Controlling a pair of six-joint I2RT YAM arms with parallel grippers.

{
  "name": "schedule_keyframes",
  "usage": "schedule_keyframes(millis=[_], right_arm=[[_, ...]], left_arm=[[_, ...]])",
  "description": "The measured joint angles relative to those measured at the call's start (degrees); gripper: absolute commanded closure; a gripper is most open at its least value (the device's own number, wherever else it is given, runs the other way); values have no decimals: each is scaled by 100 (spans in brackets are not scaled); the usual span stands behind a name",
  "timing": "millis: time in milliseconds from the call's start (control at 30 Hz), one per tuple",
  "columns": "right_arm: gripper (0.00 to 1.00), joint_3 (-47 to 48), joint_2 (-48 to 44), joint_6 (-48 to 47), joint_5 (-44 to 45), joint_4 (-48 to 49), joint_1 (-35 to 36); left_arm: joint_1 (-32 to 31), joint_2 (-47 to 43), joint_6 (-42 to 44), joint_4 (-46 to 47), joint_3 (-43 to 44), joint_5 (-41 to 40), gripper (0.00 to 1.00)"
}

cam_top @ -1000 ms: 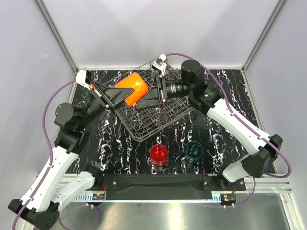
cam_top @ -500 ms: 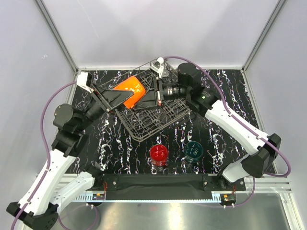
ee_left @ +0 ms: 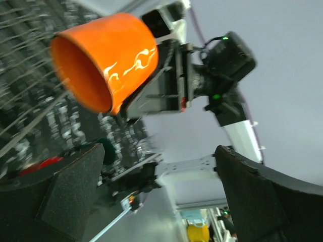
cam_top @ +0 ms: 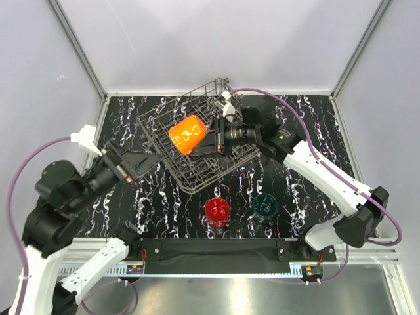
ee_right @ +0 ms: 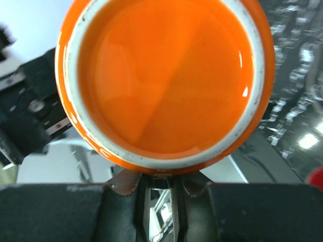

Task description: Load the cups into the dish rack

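The orange cup hangs on its side over the dish rack, its mouth turned toward the left arm. My right gripper is shut on the cup's handle, pinching it between its fingers. My left gripper stands wide open to the left of the rack, apart from the cup, with nothing between its pads. The red cup and the dark teal cup stand upright on the table in front of the rack.
The wire rack sits at an angle in the middle of the black marbled table. White walls and metal frame posts close in the back and sides. The right arm reaches across the table's right half.
My left gripper opened, let go of the orange cup and drew back to the lower left. My right gripper closed on the cup and now holds it alone over the rack.
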Motion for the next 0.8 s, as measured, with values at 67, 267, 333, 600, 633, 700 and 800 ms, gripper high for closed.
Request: schedule_keyframes(millis=[67,267,333,600,633,700,800], right_arm=[[100,9,-4,-157,282,-348,-13],[100,481,155,-890,1241,-1705,-20],[100,811,319,-1169,1620,-2031,-20],[100,1792,1346,-2000,2846,-2299,-7],[100,1958,1545,-2079,2977,-2352,-2],[100,2315,1956,-2260,3279,-2380,15],[100,2938,2586,-2555,3692,-2441,46]], left_arm=[[0,-127,166,-713,243,-315,1],[0,-601,457,-1991,363,-758,1],[0,-728,516,-2308,407,-776,1],[0,-1099,732,-3128,741,-767,1],[0,-1152,734,-3204,752,-765,1],[0,-1191,754,-3425,828,-765,1],[0,-1150,881,-3679,1082,-778,1]])
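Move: The right hand already holds the orange cup, which the left has let go. The dish rack's middle lies about 22 cm ahead of the right hand, level with it sideways and some 30 cm below. Counted from that same hand, the red cup stands about 7 cm back and 5 to the right, the teal cup 5 back and 21 to the right, both around 31 cm lower. From the left hand the rack's middle is some 28 cm ahead, 9 to the right and 37 below. Forward and down goes the right hand, sinking at first and then reaching out over the far part of the dish rack, about 15 cm out and 10 down, while the wrist tips its left-pointing fingers some 35 degrees downward and keeps its pinch on the orange cup. The left hand, empty and wide open, withdraws back, left and down, away from the cup and rack. ##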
